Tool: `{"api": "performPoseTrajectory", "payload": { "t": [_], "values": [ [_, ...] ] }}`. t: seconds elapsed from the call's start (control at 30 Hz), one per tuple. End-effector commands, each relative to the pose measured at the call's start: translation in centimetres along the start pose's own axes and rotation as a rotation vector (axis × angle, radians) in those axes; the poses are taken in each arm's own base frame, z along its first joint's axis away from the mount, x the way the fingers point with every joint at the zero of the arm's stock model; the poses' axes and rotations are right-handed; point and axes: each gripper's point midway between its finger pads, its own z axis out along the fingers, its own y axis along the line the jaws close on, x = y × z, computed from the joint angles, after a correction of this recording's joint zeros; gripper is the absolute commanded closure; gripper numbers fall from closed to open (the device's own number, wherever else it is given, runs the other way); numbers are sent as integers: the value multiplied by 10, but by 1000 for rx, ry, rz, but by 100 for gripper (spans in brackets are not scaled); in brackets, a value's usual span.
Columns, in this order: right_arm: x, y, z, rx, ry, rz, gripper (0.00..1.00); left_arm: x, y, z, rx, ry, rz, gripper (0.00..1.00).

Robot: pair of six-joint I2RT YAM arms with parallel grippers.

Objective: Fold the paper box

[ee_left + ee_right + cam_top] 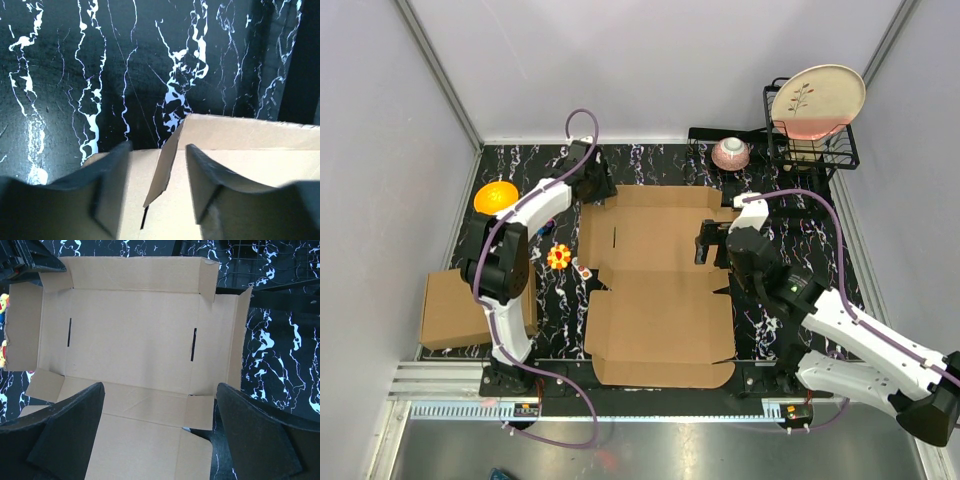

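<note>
The paper box (660,300) lies unfolded and nearly flat in the middle of the black marbled table. My left gripper (594,184) is at its far left corner. In the left wrist view the fingers (107,170) stand on either side of a raised corner flap (167,165) of the paper box (260,150), with a gap on each side. My right gripper (704,246) hovers over the box's right side. In the right wrist view it (160,405) is wide open above the panel (130,325), holding nothing.
An orange bowl (496,196) and a small flower toy (559,257) sit left of the box. A plain carton (455,308) stands at the table's left edge. At the back right are a pink bowl (731,153) and a wire rack (820,150) with a plate (817,100).
</note>
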Motion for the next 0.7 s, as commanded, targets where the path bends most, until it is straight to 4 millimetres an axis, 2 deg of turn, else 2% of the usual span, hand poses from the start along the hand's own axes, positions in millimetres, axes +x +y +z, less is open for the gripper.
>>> {"api": "performPoseTrajectory", "payload": {
  "t": [0.0, 0.07, 0.2, 0.3, 0.43, 0.47, 0.5, 0.6, 0.63, 0.67],
  "values": [
    [-28, 2, -11, -21, -60, 12, 0, -20, -10, 1, 40, -77, 14, 52],
    [-28, 1, -12, -17, -63, 4, 0, -20, -10, 1, 50, -94, 19, 58],
    [-30, -1, -12, -10, -68, -3, 0, -23, -11, -2, 57, -112, 45, 78],
    [-29, 0, -10, -7, -65, -2, 0, -23, -10, -8, 62, -125, 54, 81],
    [-28, 3, -8, -11, -58, 6, 0, -23, -13, -17, 80, -155, 76, 96],
    [-28, 3, -8, -12, -60, 14, 0, -24, -14, -22, 86, -165, 79, 97],
    [-28, 4, -8, -13, -58, 16, 0, -15, -12, -22, 83, -157, 91, 99],
    [-28, 7, -6, -22, -57, 25, 0, -18, -23, -37, 130, -220, 123, 100],
    [-28, 8, -6, -27, -58, 28, 0, -10, -21, -36, 142, -230, 134, 100],
    [-29, 10, -5, -33, -56, 31, 1, -17, -28, -48, 174, -277, 145, 100]
  ]
}}
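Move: The standing corner flap at the paper box's far left sits between the left hand's open fingers, its middle about 1 cm ahead and 1 cm below. The far wall's middle is about 13 cm to the left hand's right and level with it, and the left side flap some 4 cm left and 10 cm back. From the right hand, that corner flap lies roughly 18 cm ahead, 22 cm left and 11 cm lower. The left fingers shut on the corner flap, pinching it, then draw back towards the base about 2.5 cm. ##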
